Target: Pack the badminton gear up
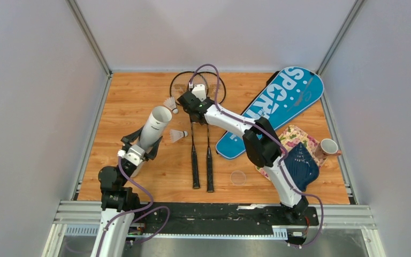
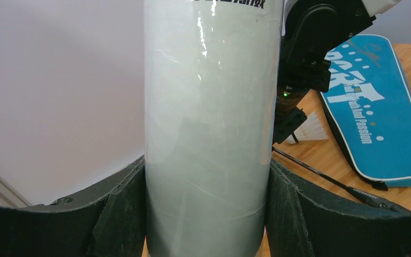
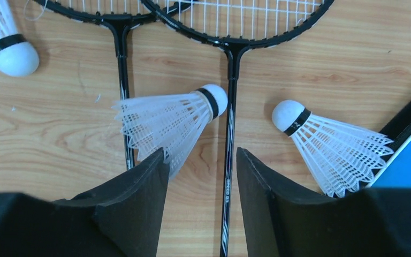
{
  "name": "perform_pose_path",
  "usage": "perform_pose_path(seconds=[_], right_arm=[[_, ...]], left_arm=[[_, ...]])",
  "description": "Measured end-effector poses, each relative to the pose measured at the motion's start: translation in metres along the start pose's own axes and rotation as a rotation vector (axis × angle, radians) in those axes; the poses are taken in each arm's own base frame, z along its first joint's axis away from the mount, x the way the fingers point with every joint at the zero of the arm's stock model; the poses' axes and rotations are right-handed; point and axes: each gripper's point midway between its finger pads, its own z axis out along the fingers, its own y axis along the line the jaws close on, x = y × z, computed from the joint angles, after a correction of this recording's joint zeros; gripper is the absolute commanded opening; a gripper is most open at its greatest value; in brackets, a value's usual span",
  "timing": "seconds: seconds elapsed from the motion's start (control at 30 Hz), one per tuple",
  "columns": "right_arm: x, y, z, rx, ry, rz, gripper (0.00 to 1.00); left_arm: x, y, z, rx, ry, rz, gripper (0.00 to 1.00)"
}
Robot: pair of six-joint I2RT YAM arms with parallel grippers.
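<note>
My left gripper (image 2: 208,179) is shut on the long white tube (image 2: 208,118), which it holds tilted with its open mouth (image 1: 161,113) up. Two black rackets (image 1: 195,160) lie side by side mid-table. My right gripper (image 3: 200,176) hangs open just below their heads, straddling one racket shaft (image 3: 228,160). A white shuttlecock (image 3: 171,118) lies with its skirt against the left fingertip (image 3: 150,176); another (image 3: 332,144) lies to the right and a third (image 3: 5,37) at top left. The blue SPORT cover (image 1: 278,104) lies at the right.
A floral cloth (image 1: 294,136), a dark blue shell-shaped object (image 1: 301,167) and a cup (image 1: 327,147) sit at the right edge. A small clear disc (image 1: 238,178) lies near the racket handles. One shuttlecock (image 1: 178,135) rests beside the tube. Walls close in three sides.
</note>
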Motion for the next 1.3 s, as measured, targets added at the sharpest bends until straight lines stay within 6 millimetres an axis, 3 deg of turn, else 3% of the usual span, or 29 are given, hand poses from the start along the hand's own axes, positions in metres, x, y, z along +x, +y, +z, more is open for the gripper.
perform_pose_path(seconds=[0.2, 0.3, 0.33, 0.47, 0.57, 0.63, 0.7, 0.77, 0.93, 0.97, 1.07, 1.17, 1.3], right_arm=[[-0.010, 0.002, 0.007, 0.024, -0.035, -0.013, 0.36], [-0.014, 0.005, 0.010, 0.022, -0.045, -0.017, 0.03], [-0.014, 0.005, 0.010, 0.022, -0.046, -0.024, 0.00], [-0.017, 0.005, 0.009, 0.022, -0.051, -0.038, 0.00], [-0.015, -0.003, -0.003, 0.010, -0.039, -0.064, 0.00], [-0.014, -0.016, -0.025, -0.025, -0.018, -0.080, 0.00], [-0.020, -0.026, -0.061, -0.116, -0.001, -0.073, 0.00], [-0.032, -0.039, -0.108, -0.259, 0.004, -0.034, 0.00], [-0.092, -0.080, -0.242, -0.629, -0.145, 0.096, 0.00], [-0.097, -0.083, -0.271, -0.716, -0.175, 0.095, 0.00], [-0.092, -0.074, -0.326, -0.903, -0.189, 0.050, 0.00], [-0.075, -0.057, -0.354, -1.053, -0.117, -0.010, 0.00], [-0.056, -0.035, -0.360, -1.133, 0.011, -0.067, 0.00]], left_arm=[[0.000, 0.000, 0.000, 0.002, 0.000, 0.001, 0.18], [0.000, 0.000, 0.000, 0.002, 0.000, 0.001, 0.18], [0.000, -0.001, 0.000, 0.002, 0.000, 0.001, 0.18], [0.000, -0.001, 0.000, 0.003, 0.000, 0.001, 0.18], [0.001, -0.001, 0.000, 0.008, 0.001, 0.000, 0.18], [0.001, -0.004, 0.001, 0.022, 0.000, -0.001, 0.18], [0.001, -0.009, 0.001, 0.048, -0.002, -0.003, 0.18], [0.001, -0.013, 0.002, 0.074, -0.004, -0.004, 0.18], [0.000, -0.028, 0.002, 0.158, -0.013, -0.006, 0.17], [0.000, -0.031, 0.002, 0.176, -0.016, -0.006, 0.17], [-0.002, -0.040, 0.001, 0.223, -0.028, -0.005, 0.17], [-0.003, -0.048, 0.000, 0.264, -0.038, -0.006, 0.16], [-0.004, -0.054, -0.001, 0.298, -0.047, -0.006, 0.16]])
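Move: The shuttlecock lying across the racket shafts is about 3 cm ahead of the right hand, a centimetre left and 2 cm below. From that hand, a second shuttlecock is some 12 cm right, 1 cm ahead; another is 9 cm ahead, 14 cm left. The tube's open mouth is about 20 cm back, 16 cm left and 25 cm higher. From the left hand, still holding the tube, the middle shuttlecock is roughly 24 cm ahead, 20 cm right, 20 cm below. Easing forward a couple of centimetres, the right fingers close on the shuttlecock's skirt and pinch its edge, then carry it up about 30 cm and back over 20 cm towards the tube mouth, turning counter-clockwise with the left side rising, so the fingers swing towards the tube. The left hand keeps hold, shifting right and back, turning some 15 degrees clockwise to bring the mouth over. ##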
